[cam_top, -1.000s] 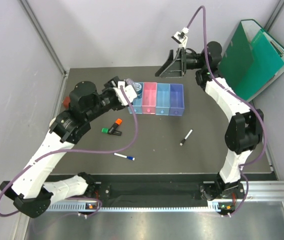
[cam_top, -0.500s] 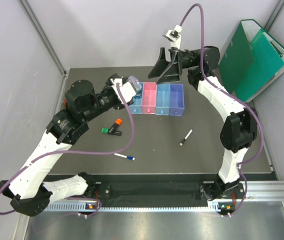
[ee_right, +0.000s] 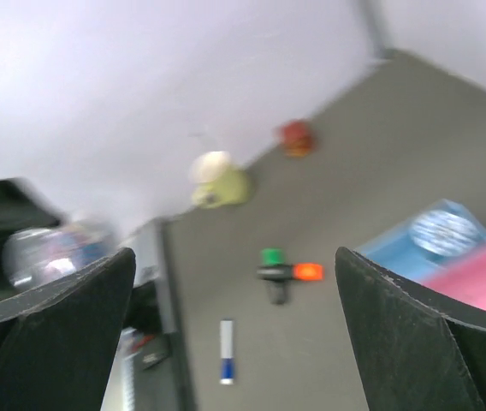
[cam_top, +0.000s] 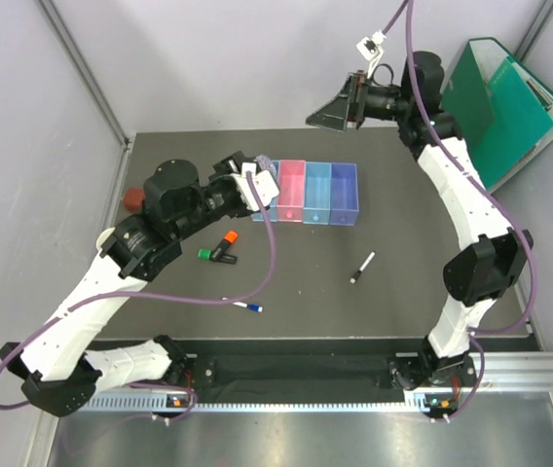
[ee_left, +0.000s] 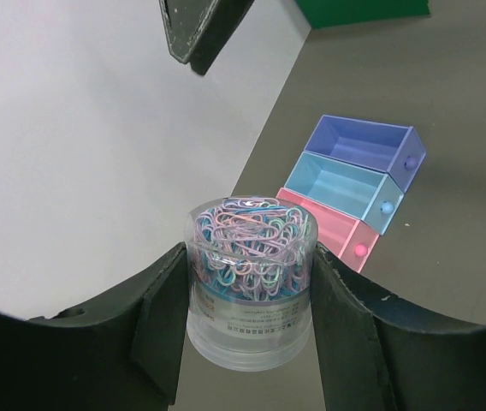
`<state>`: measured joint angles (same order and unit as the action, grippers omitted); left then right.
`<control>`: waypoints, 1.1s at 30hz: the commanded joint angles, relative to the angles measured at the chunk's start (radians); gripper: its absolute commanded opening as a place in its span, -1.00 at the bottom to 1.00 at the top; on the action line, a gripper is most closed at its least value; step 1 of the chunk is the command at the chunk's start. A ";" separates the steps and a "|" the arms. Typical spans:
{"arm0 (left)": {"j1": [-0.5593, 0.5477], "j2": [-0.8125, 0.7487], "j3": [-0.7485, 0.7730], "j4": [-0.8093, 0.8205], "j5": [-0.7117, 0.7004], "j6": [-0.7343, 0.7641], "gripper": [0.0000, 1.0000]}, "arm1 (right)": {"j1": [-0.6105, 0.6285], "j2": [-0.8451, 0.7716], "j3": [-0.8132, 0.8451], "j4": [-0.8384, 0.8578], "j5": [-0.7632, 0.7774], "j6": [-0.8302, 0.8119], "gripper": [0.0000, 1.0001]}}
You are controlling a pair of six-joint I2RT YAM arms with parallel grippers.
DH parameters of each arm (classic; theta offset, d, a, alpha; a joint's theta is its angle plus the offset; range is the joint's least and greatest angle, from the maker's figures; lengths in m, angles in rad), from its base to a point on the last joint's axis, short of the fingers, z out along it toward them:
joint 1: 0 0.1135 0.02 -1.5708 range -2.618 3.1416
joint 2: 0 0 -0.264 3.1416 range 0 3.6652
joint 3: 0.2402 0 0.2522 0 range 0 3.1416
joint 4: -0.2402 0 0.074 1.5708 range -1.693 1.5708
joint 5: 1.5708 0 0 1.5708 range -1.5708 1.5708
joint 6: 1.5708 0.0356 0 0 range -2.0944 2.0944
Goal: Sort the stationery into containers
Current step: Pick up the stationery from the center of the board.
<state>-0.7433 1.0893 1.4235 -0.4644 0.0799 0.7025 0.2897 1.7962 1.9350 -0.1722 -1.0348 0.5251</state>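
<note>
My left gripper (cam_top: pixel 258 176) is shut on a clear round jar of coloured paper clips (ee_left: pixel 250 274) and holds it over the left end of the row of bins. The pink bin (cam_top: pixel 292 191), light blue bin (cam_top: pixel 317 190) and purple-blue bin (cam_top: pixel 344 190) show; the leftmost bin is mostly hidden. In the blurred right wrist view, a round blue thing (ee_right: pixel 437 230) lies in that bin. The orange-and-black highlighter (cam_top: pixel 226 240), green highlighter (cam_top: pixel 208 255), white pen with blue cap (cam_top: pixel 245 306) and black-and-white marker (cam_top: pixel 362 268) lie on the table. My right gripper (cam_top: pixel 338 110) is open and empty, high above the back edge.
Green folders (cam_top: pixel 496 107) stand at the back right. A red object (cam_top: pixel 132 201) sits at the table's left edge. A pale yellow cup (ee_right: pixel 217 184) stands near the left wall. The walls close in on the left and back.
My left gripper has moved a little to the right with the jar, over the leftmost bin. My right gripper has swung up and away from the bins.
</note>
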 commanded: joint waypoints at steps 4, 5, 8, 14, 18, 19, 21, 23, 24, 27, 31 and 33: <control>-0.021 0.040 0.018 0.032 -0.046 0.048 -0.62 | 0.060 -0.043 0.078 -0.460 0.430 -0.398 0.99; -0.021 0.044 0.020 0.032 -0.049 0.054 -0.62 | 0.077 -0.050 0.078 -0.466 0.455 -0.407 0.99; -0.024 0.072 0.029 0.018 -0.054 0.072 -0.62 | 0.140 -0.070 0.078 -0.480 0.501 -0.438 0.99; -0.024 0.083 -0.014 0.053 -0.052 0.094 -0.64 | 0.177 -0.104 0.079 -0.487 0.519 -0.462 0.99; -0.024 0.075 -0.058 0.078 -0.049 0.114 -0.67 | 0.177 -0.142 0.047 -0.500 0.529 -0.487 0.99; -0.024 0.073 -0.072 0.085 -0.052 0.117 -0.67 | 0.175 -0.150 0.029 -0.500 0.529 -0.491 0.99; -0.024 0.070 -0.090 0.117 -0.065 0.117 -0.68 | 0.175 -0.172 0.004 -0.507 0.532 -0.504 0.99; -0.024 0.066 -0.120 0.142 -0.065 0.120 -0.70 | 0.175 -0.192 -0.008 -0.509 0.521 -0.511 0.99; -0.024 0.066 -0.124 0.161 -0.060 0.121 -0.70 | 0.175 -0.198 -0.022 -0.507 0.498 -0.511 0.99; -0.024 0.081 -0.123 0.185 -0.048 0.104 -0.72 | 0.180 -0.212 -0.042 -0.506 0.424 -0.516 0.98; -0.025 0.110 -0.084 0.214 -0.037 0.084 -0.72 | 0.195 -0.215 -0.054 -0.515 0.360 -0.517 0.97; -0.025 0.126 -0.068 0.222 -0.035 0.083 -0.73 | 0.209 -0.216 -0.062 -0.518 0.343 -0.546 0.97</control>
<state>-0.7620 1.1927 1.2945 -0.3592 0.0334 0.8062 0.4744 1.6108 1.8854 -0.6891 -0.6136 0.0254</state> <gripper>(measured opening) 0.575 0.990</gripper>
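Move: The left hand still holds the clear tub of paper clips; the empty right gripper it will meet is about 12 cm ahead, 13 cm right, level. From the right hand, the tub is some 12 cm back and 13 cm left. The box tray is about 35 cm below, 16 cm ahead and 10 cm right of the left hand; the crossed markers, equally low, are 3 cm ahead and 9 cm left of the left hand. The left hand lowers the tub about 7 cm as the wide-open right draws back and down towards it. ##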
